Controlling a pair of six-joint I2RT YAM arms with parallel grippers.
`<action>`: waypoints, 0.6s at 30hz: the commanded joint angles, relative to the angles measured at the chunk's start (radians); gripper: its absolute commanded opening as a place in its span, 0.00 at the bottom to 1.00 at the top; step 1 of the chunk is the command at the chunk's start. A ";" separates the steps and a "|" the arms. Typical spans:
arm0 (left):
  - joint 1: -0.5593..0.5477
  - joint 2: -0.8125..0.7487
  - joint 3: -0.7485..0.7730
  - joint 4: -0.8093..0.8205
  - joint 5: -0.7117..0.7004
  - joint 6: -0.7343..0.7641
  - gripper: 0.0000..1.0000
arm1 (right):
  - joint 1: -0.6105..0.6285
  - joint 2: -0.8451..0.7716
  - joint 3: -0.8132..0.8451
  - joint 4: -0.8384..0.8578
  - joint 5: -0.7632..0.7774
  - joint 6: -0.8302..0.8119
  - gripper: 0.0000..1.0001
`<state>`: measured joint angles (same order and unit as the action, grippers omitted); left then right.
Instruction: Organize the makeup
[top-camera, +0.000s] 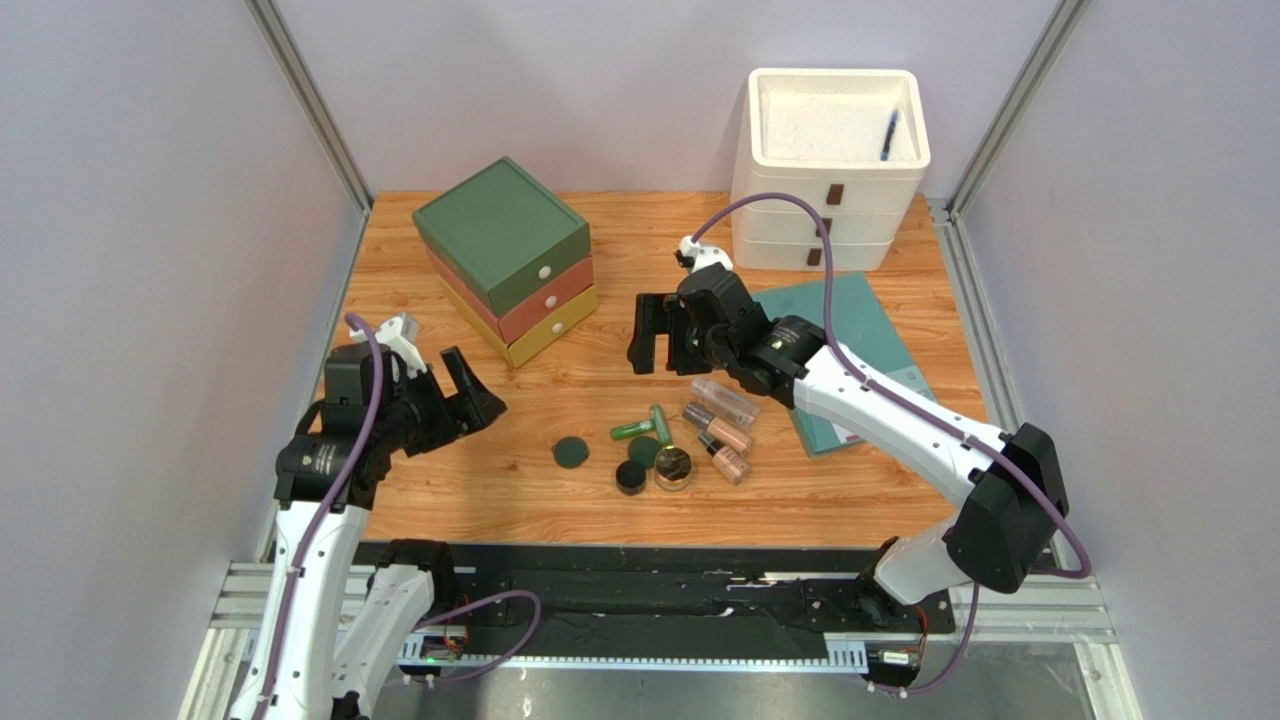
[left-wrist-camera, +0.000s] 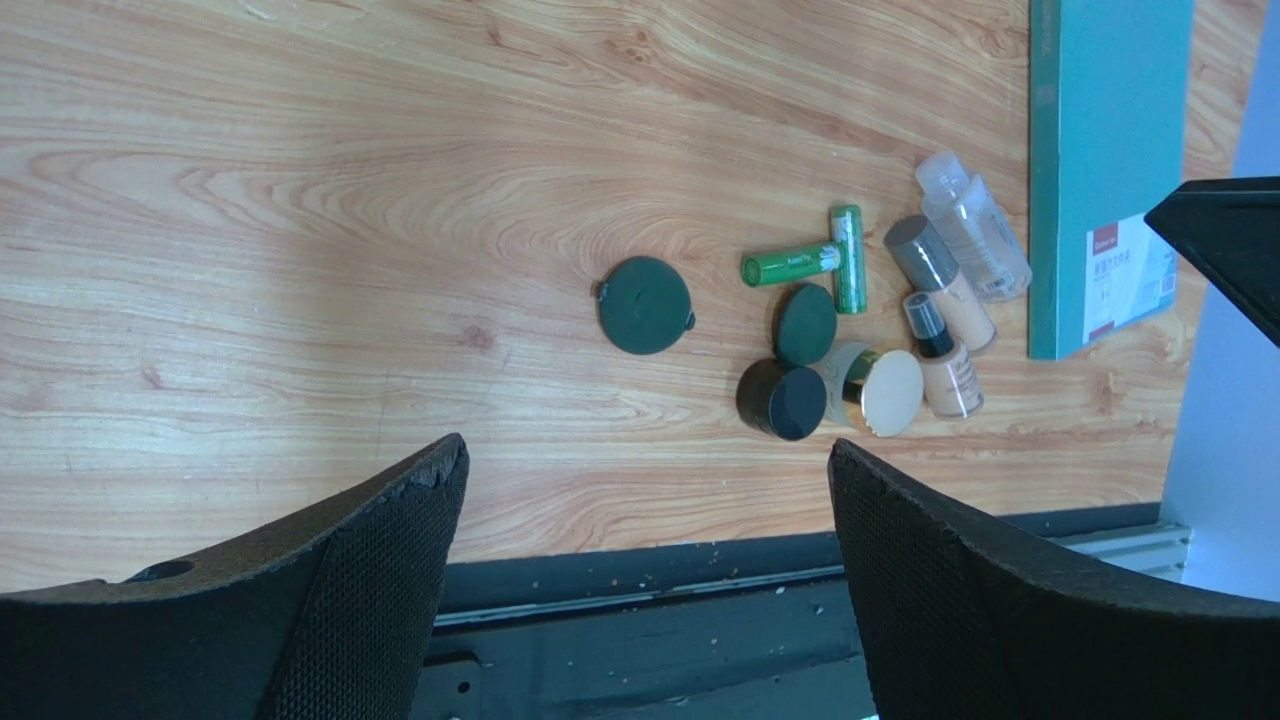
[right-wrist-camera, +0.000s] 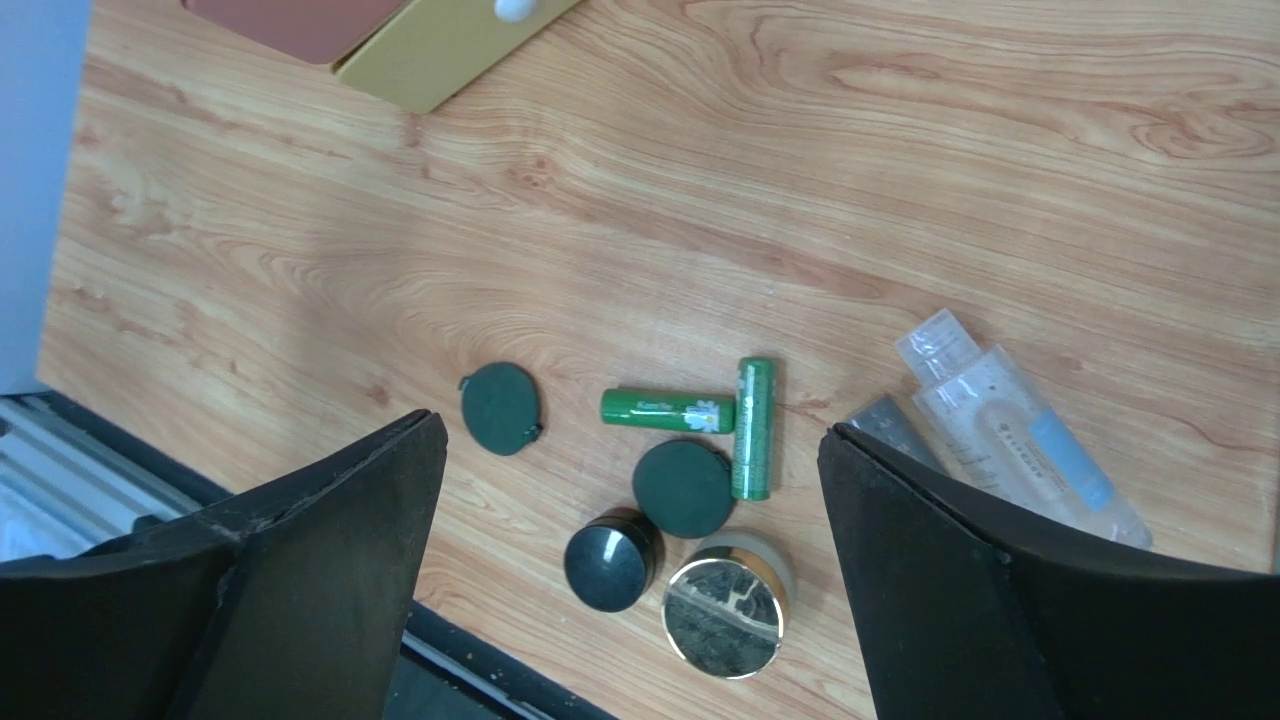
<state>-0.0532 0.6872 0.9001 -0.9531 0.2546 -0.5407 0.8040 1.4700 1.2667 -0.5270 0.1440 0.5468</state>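
Note:
The makeup lies in a cluster at the table's middle front. A flat dark green compact (top-camera: 571, 452) lies apart at the left. Two bright green tubes (top-camera: 646, 426), a second compact (top-camera: 643, 450), a black jar (top-camera: 631, 477), a gold-rimmed jar (top-camera: 673, 470) and clear bottles with beige contents (top-camera: 721, 432) lie close together. My left gripper (top-camera: 473, 393) is open and empty, left of the cluster. The left wrist view shows the compact (left-wrist-camera: 643, 305) and jars (left-wrist-camera: 781, 401). My right gripper (top-camera: 657, 333) is open and empty, above and behind the cluster. The right wrist view shows the gold-rimmed jar (right-wrist-camera: 727, 608) and tubes (right-wrist-camera: 666, 408).
A green-topped drawer box (top-camera: 508, 255) with coral and yellow drawers stands at the back left. A white drawer unit (top-camera: 831, 165) at the back right holds a blue pen (top-camera: 890, 135) in its top tray. A teal flat book (top-camera: 842, 338) lies under the right arm.

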 joint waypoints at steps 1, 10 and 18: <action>-0.004 0.021 0.039 0.001 0.020 -0.010 0.93 | 0.000 -0.014 0.056 0.044 -0.072 0.019 1.00; -0.005 0.054 0.126 0.023 0.052 0.085 0.82 | 0.001 0.068 0.099 0.107 -0.225 0.064 1.00; -0.004 0.228 0.282 0.177 0.095 0.075 0.07 | -0.022 0.104 0.071 0.338 -0.362 0.174 1.00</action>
<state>-0.0532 0.8165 1.0985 -0.9028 0.3016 -0.4622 0.7971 1.5696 1.3273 -0.3916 -0.1120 0.6357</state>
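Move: The drawer box's knobbed front lies about 16 cm ahead of the right hand, 15 cm to its left and 12 cm lower; the green tubes are almost straight below that hand, and the lone green disc is roughly 4 cm back and 13 cm left, both about 18 cm down. From the left hand the same front is some 25 cm ahead, 8 cm right and 13 cm lower, the lone disc 5 cm ahead, 10 cm right and 19 cm down. The drawer box's front is neared by the wide-open right hand, which glides left some 6 cm above the loose makeup at nearly unchanged height, rolling its left side up and swinging its fingers farther to the left. The empty left hand lingers, then rises about 6 cm and eases forward half as far, its fingers lifting and closing most of the way on nothing. ##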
